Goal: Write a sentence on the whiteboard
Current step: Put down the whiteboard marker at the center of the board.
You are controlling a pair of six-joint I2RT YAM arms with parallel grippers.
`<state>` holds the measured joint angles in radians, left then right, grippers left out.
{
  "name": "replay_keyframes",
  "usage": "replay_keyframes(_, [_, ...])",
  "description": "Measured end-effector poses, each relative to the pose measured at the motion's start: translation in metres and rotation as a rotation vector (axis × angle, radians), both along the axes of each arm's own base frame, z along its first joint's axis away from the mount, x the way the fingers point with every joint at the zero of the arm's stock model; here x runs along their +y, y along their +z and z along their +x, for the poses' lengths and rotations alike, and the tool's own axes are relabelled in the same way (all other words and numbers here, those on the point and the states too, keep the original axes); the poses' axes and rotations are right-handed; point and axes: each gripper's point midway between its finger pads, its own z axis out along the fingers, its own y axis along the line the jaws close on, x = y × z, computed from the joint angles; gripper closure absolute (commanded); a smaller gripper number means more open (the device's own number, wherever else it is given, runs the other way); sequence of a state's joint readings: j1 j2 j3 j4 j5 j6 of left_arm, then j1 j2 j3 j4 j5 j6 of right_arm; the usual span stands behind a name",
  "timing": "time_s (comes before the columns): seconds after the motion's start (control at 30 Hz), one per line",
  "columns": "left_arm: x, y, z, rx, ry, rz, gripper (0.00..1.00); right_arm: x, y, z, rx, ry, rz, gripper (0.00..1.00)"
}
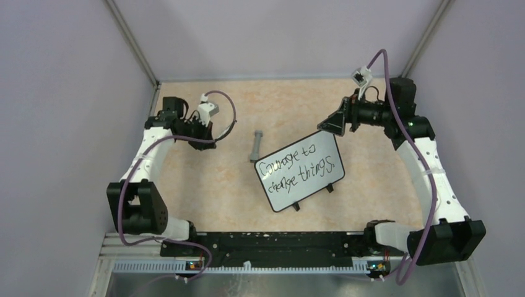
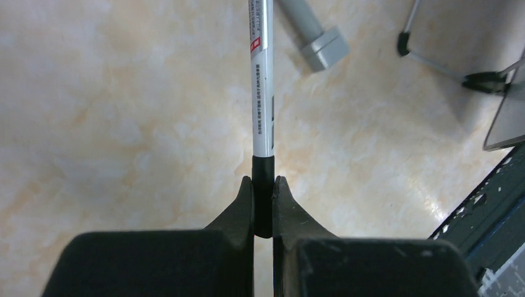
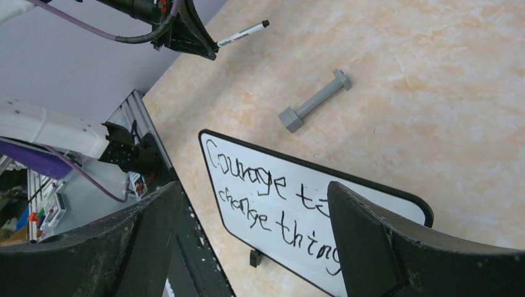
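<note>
The whiteboard (image 1: 300,176) lies tilted in the middle of the table on small black feet. The sentence (image 1: 299,166) fills it in two black handwritten lines, "Courage to change things"; both lines also show in the right wrist view (image 3: 260,198). My right gripper (image 1: 331,124) hovers above the board's far right corner, open wide with nothing between its fingers (image 3: 254,189). My left gripper (image 1: 203,141) is at the far left, away from the board, shut on the black end of a white marker (image 2: 263,93). The marker's tip points out over the table (image 3: 243,32).
A grey rod with square ends (image 1: 255,146) lies on the table just behind the board's left corner, also seen in the left wrist view (image 2: 312,34). Purple walls close in the sides and back. A black rail (image 1: 272,242) runs along the near edge.
</note>
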<state>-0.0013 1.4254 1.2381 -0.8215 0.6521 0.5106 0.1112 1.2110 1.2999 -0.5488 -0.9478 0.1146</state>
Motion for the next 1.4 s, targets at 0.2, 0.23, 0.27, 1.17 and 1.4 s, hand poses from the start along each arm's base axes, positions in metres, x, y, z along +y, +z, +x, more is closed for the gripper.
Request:
replay_keyframes(0.2, [0.03, -0.07, -0.024, 0.17, 0.053, 0.108, 1.0, -0.012, -0.028, -0.007, 0.037, -0.026, -0.048, 0.16])
replay_keyframes(0.23, [0.032, -0.079, -0.029, 0.193, 0.055, 0.123, 1.0, -0.014, -0.034, -0.007, 0.045, -0.035, -0.054, 0.16])
replay_keyframes(0.27, [0.034, -0.086, -0.033, 0.211, 0.056, 0.133, 0.99, -0.017, -0.04, -0.006, 0.058, -0.045, -0.058, 0.16])
replay_keyframes(1.17, [0.047, -0.143, -0.059, 0.299, 0.018, 0.223, 0.6, -0.039, -0.075, -0.01, 0.092, -0.107, -0.112, 0.16])
replay_keyframes(1.4, [0.043, -0.14, -0.062, 0.315, 0.009, 0.201, 0.43, -0.038, -0.076, -0.012, 0.099, -0.101, -0.112, 0.15])
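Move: The marker is still gripped by its black cap in the left hand; the bare table patch where it will lie centres about 4 cm back, 1 cm right and 15 cm below. The grey bolt's middle is some 7 cm ahead and 13 cm right, about 14 cm below; the whiteboard's middle is roughly 30 cm right, 5 cm back and 9 cm below. From the right hand that patch lies level ahead, about 37 cm left and 30 cm below. The marker is lowered some 14 cm to the bare table left of the bolt, the left hand also drawing back about 6 cm and left 5 while its fingers tilt steeper down; slowing to a stop there, they open to nearly half and let go of the cap. The empty, wide-open right hand sinks about 7 cm and drifts right 4, then holds above the board. ##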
